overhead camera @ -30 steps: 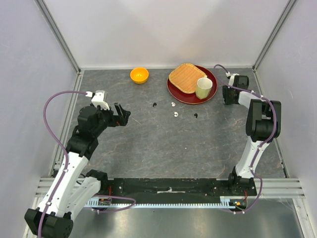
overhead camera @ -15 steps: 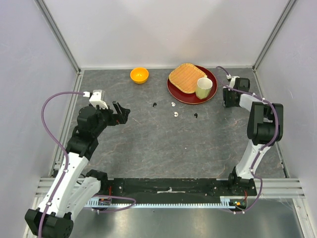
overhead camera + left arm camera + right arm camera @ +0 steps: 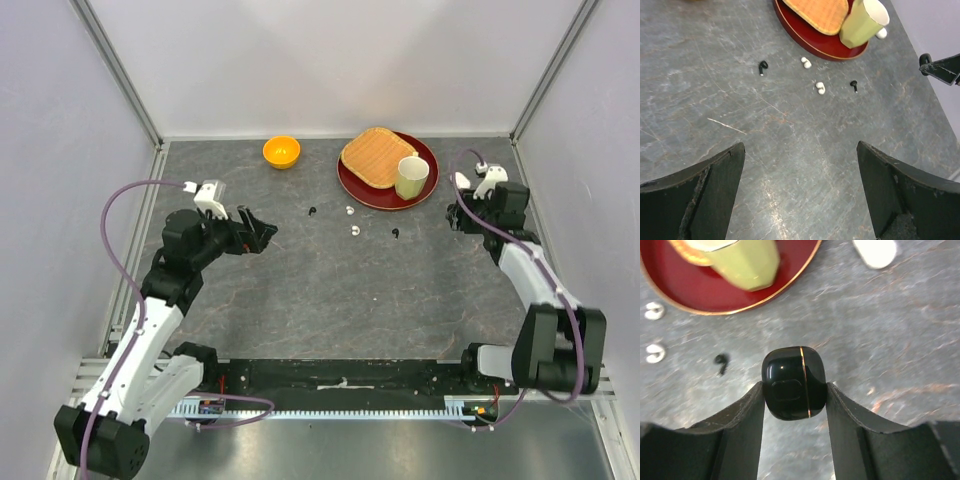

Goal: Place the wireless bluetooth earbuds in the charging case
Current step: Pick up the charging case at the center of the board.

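My right gripper point(image 3: 795, 386) is shut on a black charging case point(image 3: 794, 382) with a thin gold seam, held above the table just right of the red plate. In the top view the right gripper point(image 3: 462, 214) covers the case. The earbuds lie loose on the table: a black one point(image 3: 312, 211), two white ones point(image 3: 349, 211) point(image 3: 355, 230), and another black one point(image 3: 397, 234). The left wrist view shows the same buds point(image 3: 762, 66) point(image 3: 805, 62) point(image 3: 820, 88) point(image 3: 854, 85). My left gripper point(image 3: 262, 232) point(image 3: 800, 146) hangs open and empty, left of the buds.
A red plate point(image 3: 349, 186) at the back carries a woven wooden tray point(image 3: 378, 156) and a pale green cup point(image 3: 411, 177). An orange bowl point(image 3: 281, 151) stands at the back left. A white oval case point(image 3: 875, 251) lies right of the plate. Walls close in both sides.
The right arm has swung its elbow down toward the near edge, and its gripper has come a little nearer with the case. The left gripper has shifted slightly right toward the buds.
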You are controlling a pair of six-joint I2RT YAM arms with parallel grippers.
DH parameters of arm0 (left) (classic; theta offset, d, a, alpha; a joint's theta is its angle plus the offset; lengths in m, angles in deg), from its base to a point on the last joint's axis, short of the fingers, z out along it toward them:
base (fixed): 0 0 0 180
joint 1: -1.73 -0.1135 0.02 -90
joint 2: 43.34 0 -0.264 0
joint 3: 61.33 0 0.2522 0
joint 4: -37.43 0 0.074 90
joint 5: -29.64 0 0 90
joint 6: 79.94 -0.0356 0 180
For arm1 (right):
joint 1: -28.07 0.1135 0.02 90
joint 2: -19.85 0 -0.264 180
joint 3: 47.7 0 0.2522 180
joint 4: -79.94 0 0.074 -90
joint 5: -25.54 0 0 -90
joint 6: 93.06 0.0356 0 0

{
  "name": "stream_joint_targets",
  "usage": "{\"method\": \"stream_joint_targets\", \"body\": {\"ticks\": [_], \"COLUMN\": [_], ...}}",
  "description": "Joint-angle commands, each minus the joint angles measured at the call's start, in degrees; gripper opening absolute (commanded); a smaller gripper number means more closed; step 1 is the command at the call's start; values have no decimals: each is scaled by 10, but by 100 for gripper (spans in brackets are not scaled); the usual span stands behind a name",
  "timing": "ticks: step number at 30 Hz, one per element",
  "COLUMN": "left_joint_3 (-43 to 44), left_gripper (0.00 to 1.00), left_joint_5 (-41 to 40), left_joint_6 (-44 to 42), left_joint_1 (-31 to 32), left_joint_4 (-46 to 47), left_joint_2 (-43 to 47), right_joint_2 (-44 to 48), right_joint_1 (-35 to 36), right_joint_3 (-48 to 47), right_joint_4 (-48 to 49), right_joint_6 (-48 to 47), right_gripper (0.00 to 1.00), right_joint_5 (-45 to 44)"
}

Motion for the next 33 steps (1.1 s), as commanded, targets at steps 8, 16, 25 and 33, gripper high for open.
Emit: {"method": "stream_joint_targets", "body": {"ticks": [8, 16, 25, 33], "left_joint_3": [10, 52, 100, 108], "left_gripper": [99, 96, 96, 92], "left_joint_5": [147, 235, 146, 112], "left_joint_6": [-1, 64, 97, 140], "left_joint_1": [-4, 4, 110, 176], "left_joint_4": [28, 43, 40, 88], "left_joint_2": [-44, -134, -166, -211], "right_joint_2": [220, 215, 196, 170], "right_joint_1": [22, 147, 288, 365], "right_joint_3": [117, 144, 143, 134], "right_joint_4": [111, 153, 173, 207], "right_joint_6": [52, 20, -73, -81], "right_gripper": [2, 0, 0, 0], "right_joint_5": [258, 256, 204, 176]}}
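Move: The right hand holds the charging case; the open left gripper it is carried to lies about 48 cm to its left, 10 cm back and 10 cm higher. On the board 12 cm beneath the right hand, the nearest black earbud is some 13 cm left and 1 cm ahead, the near white earbud 25 cm left and 2 cm ahead; the mug is 10 cm left and 15 cm ahead. From the left hand, the charging case is 48 cm right, 10 cm ahead and 10 cm below. Still pinching the charging case, the right hand sweeps it about 24 cm left and 12 cm back towards the left gripper, rising some 6 cm, while it swings roughly 50 degrees counter-clockwise and tips up. The left hand comes to meet it, going about 13 cm right and slightly back, fingers wide open, turning clockwise and dipping its tips. ##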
